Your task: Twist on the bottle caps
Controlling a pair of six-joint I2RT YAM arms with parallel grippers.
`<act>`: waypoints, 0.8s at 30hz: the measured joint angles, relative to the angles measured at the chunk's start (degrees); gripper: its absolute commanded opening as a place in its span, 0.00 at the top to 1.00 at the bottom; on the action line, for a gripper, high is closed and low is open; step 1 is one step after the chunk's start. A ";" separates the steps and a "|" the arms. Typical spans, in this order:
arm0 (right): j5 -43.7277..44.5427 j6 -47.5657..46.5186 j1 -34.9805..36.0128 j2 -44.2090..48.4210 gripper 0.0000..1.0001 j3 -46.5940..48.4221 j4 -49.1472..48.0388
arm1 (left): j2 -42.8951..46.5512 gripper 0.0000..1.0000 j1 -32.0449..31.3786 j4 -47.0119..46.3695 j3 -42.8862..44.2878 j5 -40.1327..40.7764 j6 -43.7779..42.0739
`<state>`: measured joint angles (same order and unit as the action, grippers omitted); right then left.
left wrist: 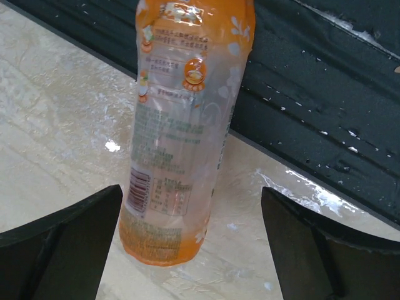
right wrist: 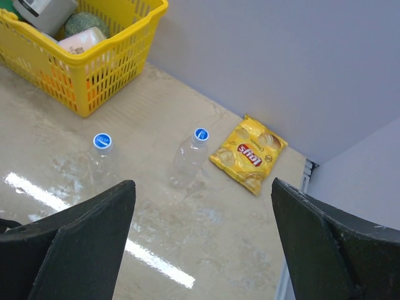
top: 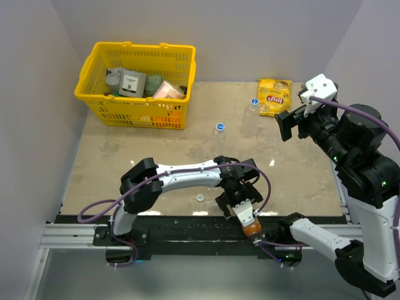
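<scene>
The orange bottle (left wrist: 181, 125) stands on the table by the black front rail, and its mouth is out of the left wrist view. My left gripper (left wrist: 194, 250) is open around its lower part, with the bottle nearer the left finger (left wrist: 62, 250) and neither finger touching it. In the top view this gripper (top: 239, 201) hangs over the orange bottle (top: 249, 222). A whitish-grey cap (top: 199, 198) lies loose on the table to its left. Two clear bottles (right wrist: 100, 165) (right wrist: 187, 162) stand upright with blue caps (right wrist: 102, 141) (right wrist: 200, 134) on them. My right gripper (right wrist: 203, 244) is open, empty and raised at the right (top: 289, 125).
A yellow basket (top: 134, 111) of goods stands at the back left. A yellow crisp packet (top: 274, 95) lies at the back right beside one clear bottle. The black rail (top: 187, 225) runs along the table's front edge, and walls close in the left, back and right.
</scene>
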<state>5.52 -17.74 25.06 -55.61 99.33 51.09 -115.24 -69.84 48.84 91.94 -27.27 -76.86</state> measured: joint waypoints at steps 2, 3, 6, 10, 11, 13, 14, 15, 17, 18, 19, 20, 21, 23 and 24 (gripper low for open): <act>0.00 0.20 -0.09 0.52 0.07 -0.33 0.00 | -0.76 0.02 -0.48 0.04 0.28 0.35 -1.68; -0.02 0.22 -0.11 0.68 0.07 -0.50 0.09 | -1.05 0.02 -0.61 0.15 0.70 0.42 -2.12; -0.04 0.31 -0.31 1.18 0.07 -1.20 0.15 | -2.10 0.03 -0.96 -0.26 2.43 0.37 -3.58; -0.09 0.44 -0.48 2.16 0.06 -2.01 0.09 | -2.99 0.07 -1.14 -1.95 2.91 -0.90 -3.87; -0.11 0.48 -0.52 2.27 0.06 -2.12 0.09 | -3.72 0.09 -1.16 -2.60 3.06 -1.62 -3.87; -0.24 0.59 -0.72 2.29 0.06 -2.25 0.11 | -4.50 0.12 -1.16 -3.21 3.10 -2.40 -3.91; -0.31 0.61 -0.74 2.27 0.06 -2.32 0.15 | -5.09 0.12 -1.16 -3.54 3.10 -3.17 -3.93; -0.35 0.61 -0.74 2.27 0.06 -2.34 0.15 | -5.60 0.14 -1.16 -3.67 3.10 -3.76 -4.00; -0.52 0.61 -0.74 2.25 0.06 -2.45 0.17 | -6.51 0.18 -1.16 -4.17 3.10 -5.38 -4.39; -0.55 0.61 -0.74 2.25 0.06 -2.54 0.17 | -6.86 0.21 -1.16 -4.61 3.10 -6.43 -4.70; -0.57 0.61 -0.74 2.23 0.06 -2.58 0.20 | -7.06 0.22 -1.16 -4.87 3.10 -7.06 -4.81; -0.59 0.61 -0.74 2.16 0.06 -2.60 0.28 | -7.23 0.24 -1.16 -5.20 3.10 -7.82 -4.87; -0.59 0.61 -0.76 2.08 0.06 -2.60 0.33 | -7.41 0.33 -1.16 -5.62 3.10 -8.66 -4.98; -0.59 0.59 -0.74 1.88 0.06 -2.62 0.42 | -7.72 0.43 -1.18 -6.32 3.10 -9.86 -4.92; -0.59 0.59 -0.74 1.81 0.06 -2.62 0.46 | -7.91 0.51 -1.16 -6.49 3.10 -10.23 -4.83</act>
<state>4.93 -17.15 24.32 -53.80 96.71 51.55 -123.15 -71.00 42.35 95.04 -37.50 -81.69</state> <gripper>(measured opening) 0.942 0.650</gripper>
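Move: Just back of the left hand, about 5 cm nearer the base and 4 cm to the right, lies the middle of the tipped-over orange bottle, some 4 cm lower, its neck pointing back over the table's near edge. The loose white cap is roughly 13 cm left and 2 cm ahead of this hand; a blue-capped bottle stands about 19 cm ahead, 8 cm left. From the high right hand, the orange bottle is some 17 cm back, 6 cm left and 43 cm below. Sliding right about 4.5 cm, the left hand also eases back and sinks, each some 2.5 cm and mostly late on, passing from near the orange bottle's base towards its middle. The downward-pointing wrist turns about 10 degrees, partly clockwise, while the wide-open fingers close by about a third, one on each side of the bottle, up against its walls. ##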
